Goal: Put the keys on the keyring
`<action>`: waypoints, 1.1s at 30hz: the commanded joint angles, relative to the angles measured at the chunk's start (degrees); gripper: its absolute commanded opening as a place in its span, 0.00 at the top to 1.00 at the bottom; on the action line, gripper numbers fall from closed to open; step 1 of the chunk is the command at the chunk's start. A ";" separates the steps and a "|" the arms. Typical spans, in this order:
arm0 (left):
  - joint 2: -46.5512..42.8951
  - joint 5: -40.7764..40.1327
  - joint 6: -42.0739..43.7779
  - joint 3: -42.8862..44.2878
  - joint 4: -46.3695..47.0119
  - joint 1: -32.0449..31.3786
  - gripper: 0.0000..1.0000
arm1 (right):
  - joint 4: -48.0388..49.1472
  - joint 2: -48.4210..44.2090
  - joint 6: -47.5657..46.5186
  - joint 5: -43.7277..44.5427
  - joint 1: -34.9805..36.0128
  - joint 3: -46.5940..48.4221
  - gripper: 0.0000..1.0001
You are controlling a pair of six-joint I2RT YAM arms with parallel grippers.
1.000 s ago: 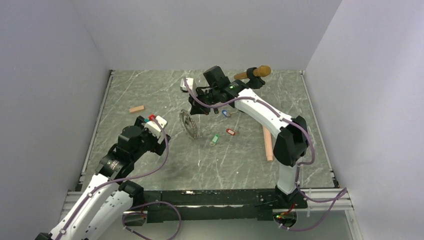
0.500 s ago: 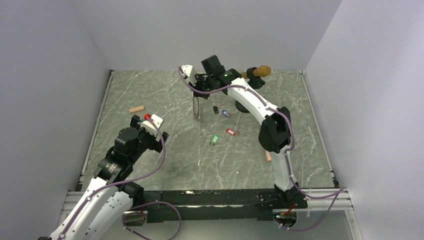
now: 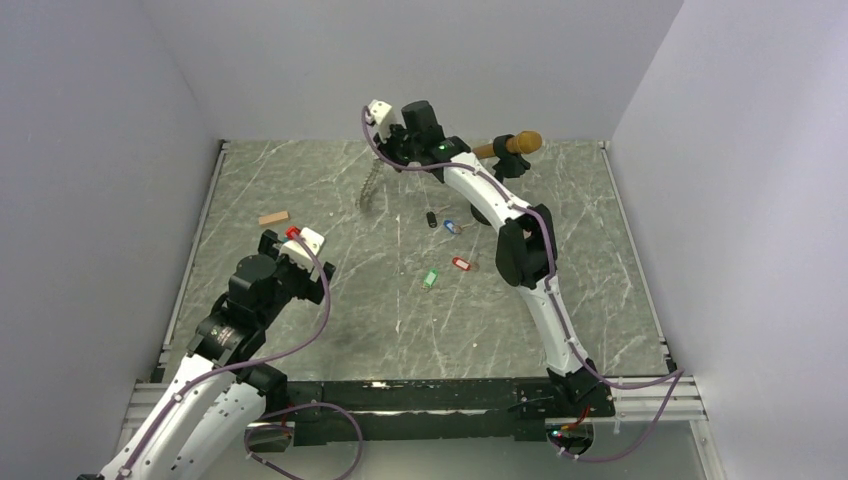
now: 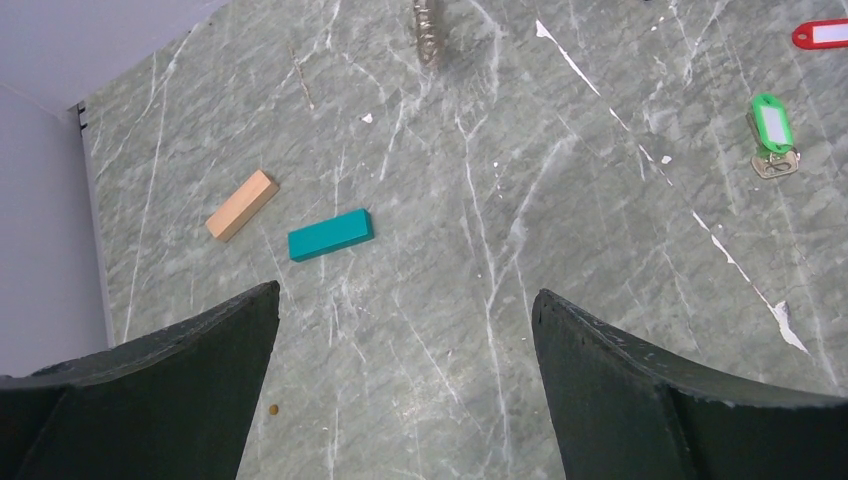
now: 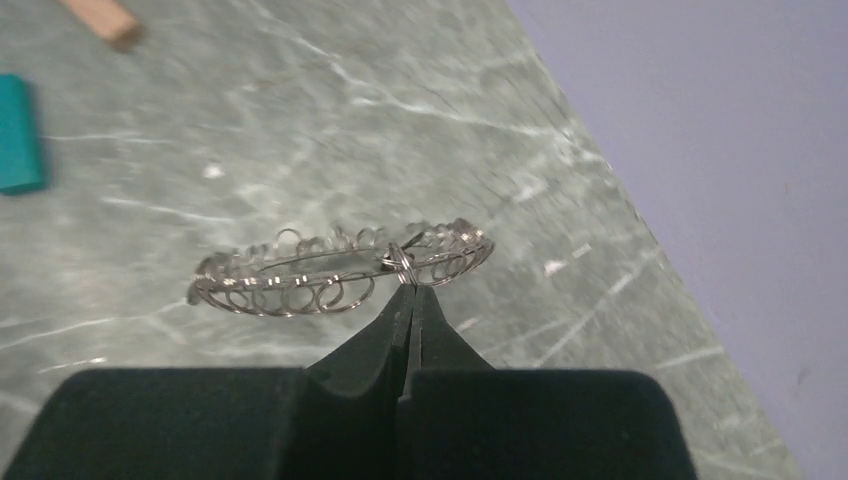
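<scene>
My right gripper (image 5: pixel 408 290) is shut on a small loop at the rim of the keyring (image 5: pixel 340 270), a metal ring edged with wire loops. In the top view the right gripper (image 3: pixel 384 137) is stretched out near the back wall, and the keyring (image 3: pixel 371 190) hangs below it, above the table. Several keys lie on the table: black tag (image 3: pixel 432 219), blue tag (image 3: pixel 452 226), red tag (image 3: pixel 461 264), green tag (image 3: pixel 430 278). My left gripper (image 4: pixel 405 300) stands wide open over bare table at the left, holding nothing. From there the green key (image 4: pixel 771 130) lies far right.
A teal block (image 4: pixel 330 234) and a tan wooden block (image 4: pixel 241 204) lie just ahead of the left fingers. A microphone (image 3: pixel 512 144) on its stand is at the back right. Walls enclose the table on three sides.
The right arm has carried the keyring through the air straight back toward the rear wall. The left arm has barely moved.
</scene>
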 commanded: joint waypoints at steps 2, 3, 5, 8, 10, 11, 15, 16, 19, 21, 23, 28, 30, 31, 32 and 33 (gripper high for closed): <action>1.06 -0.25 0.10 0.40 2.15 0.51 0.01 | 7.12 1.36 2.20 4.28 -3.84 -2.61 1.00; 1.23 0.01 0.12 0.41 2.19 0.51 0.01 | 7.12 1.04 1.78 4.50 -4.48 -4.36 1.00; 1.44 0.45 0.12 0.58 2.09 0.60 0.01 | 7.94 -0.64 1.70 3.41 -6.58 -9.06 1.00; 1.33 1.06 0.13 0.50 2.30 0.60 0.01 | 8.81 -3.50 1.39 1.77 -8.59 -15.06 1.00; 1.27 1.54 0.12 0.50 2.37 0.69 0.01 | 8.79 -4.61 0.72 1.47 -9.27 -17.17 1.00; 1.32 1.69 0.08 0.58 2.28 0.70 0.01 | 8.62 -4.98 0.53 1.37 -9.50 -17.66 1.00; 1.00 2.13 -0.10 0.67 2.08 0.69 0.01 | 7.57 -5.45 0.42 2.15 -9.86 -17.07 0.89; 0.77 2.14 -0.23 0.67 2.03 0.71 0.00 | 7.07 -5.70 0.58 2.37 -9.93 -16.39 0.77; -0.43 2.84 -0.91 0.82 1.84 0.82 0.01 | 4.23 -8.08 2.05 0.67 -9.97 -14.42 0.47; -1.63 4.37 -1.25 0.32 2.68 1.22 0.00 | 3.15 -11.83 3.02 -3.17 -9.90 -15.26 0.37; -2.51 5.95 -1.81 0.31 3.03 1.97 0.01 | 1.06 -16.75 3.10 -10.06 -9.87 -17.02 0.27; -4.00 11.34 -4.71 0.78 4.48 4.82 0.00 | -5.50 -25.86 4.04 -22.09 -9.77 -20.90 0.10; -4.54 13.20 -7.78 1.42 5.07 5.44 0.01 | -7.96 -30.26 2.80 -25.36 -9.74 -23.96 0.00; -4.72 14.03 -9.69 1.87 5.46 5.68 0.01 | -8.64 -32.92 2.23 -26.35 -9.79 -26.07 0.00; -4.86 14.70 -12.18 2.35 5.89 5.76 0.01 | -9.18 -35.58 0.92 -27.04 -9.74 -28.47 0.00; -4.93 15.74 -15.39 2.92 6.40 5.79 0.01 | -9.00 -39.00 -0.05 -26.16 -9.87 -31.56 0.00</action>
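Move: The right hand still pinches the keyring by its edge, one key already on it. The bare patch of table where it goes lies about 5 cm to this hand's right, level fore and aft, some 16 cm below. From that hand, the black key lies about 8 cm back and 12 cm right, and the blue key 10 cm back and 17 cm right, both about 16 cm below. From the left hand, the patch is about 29 cm ahead, 17 cm right and 17 cm below. Still pinching the keyring's edge, the right hand lowers it about 14 cm while swinging nearly as far right, fingertips tipping down slightly. It lays the ring on the bare patch and opens wide to let go, then climbs fast, some 27 cm, drawing back as well. The empty left hand, fingers open, rises about 3 cm late on and rolls slightly. ##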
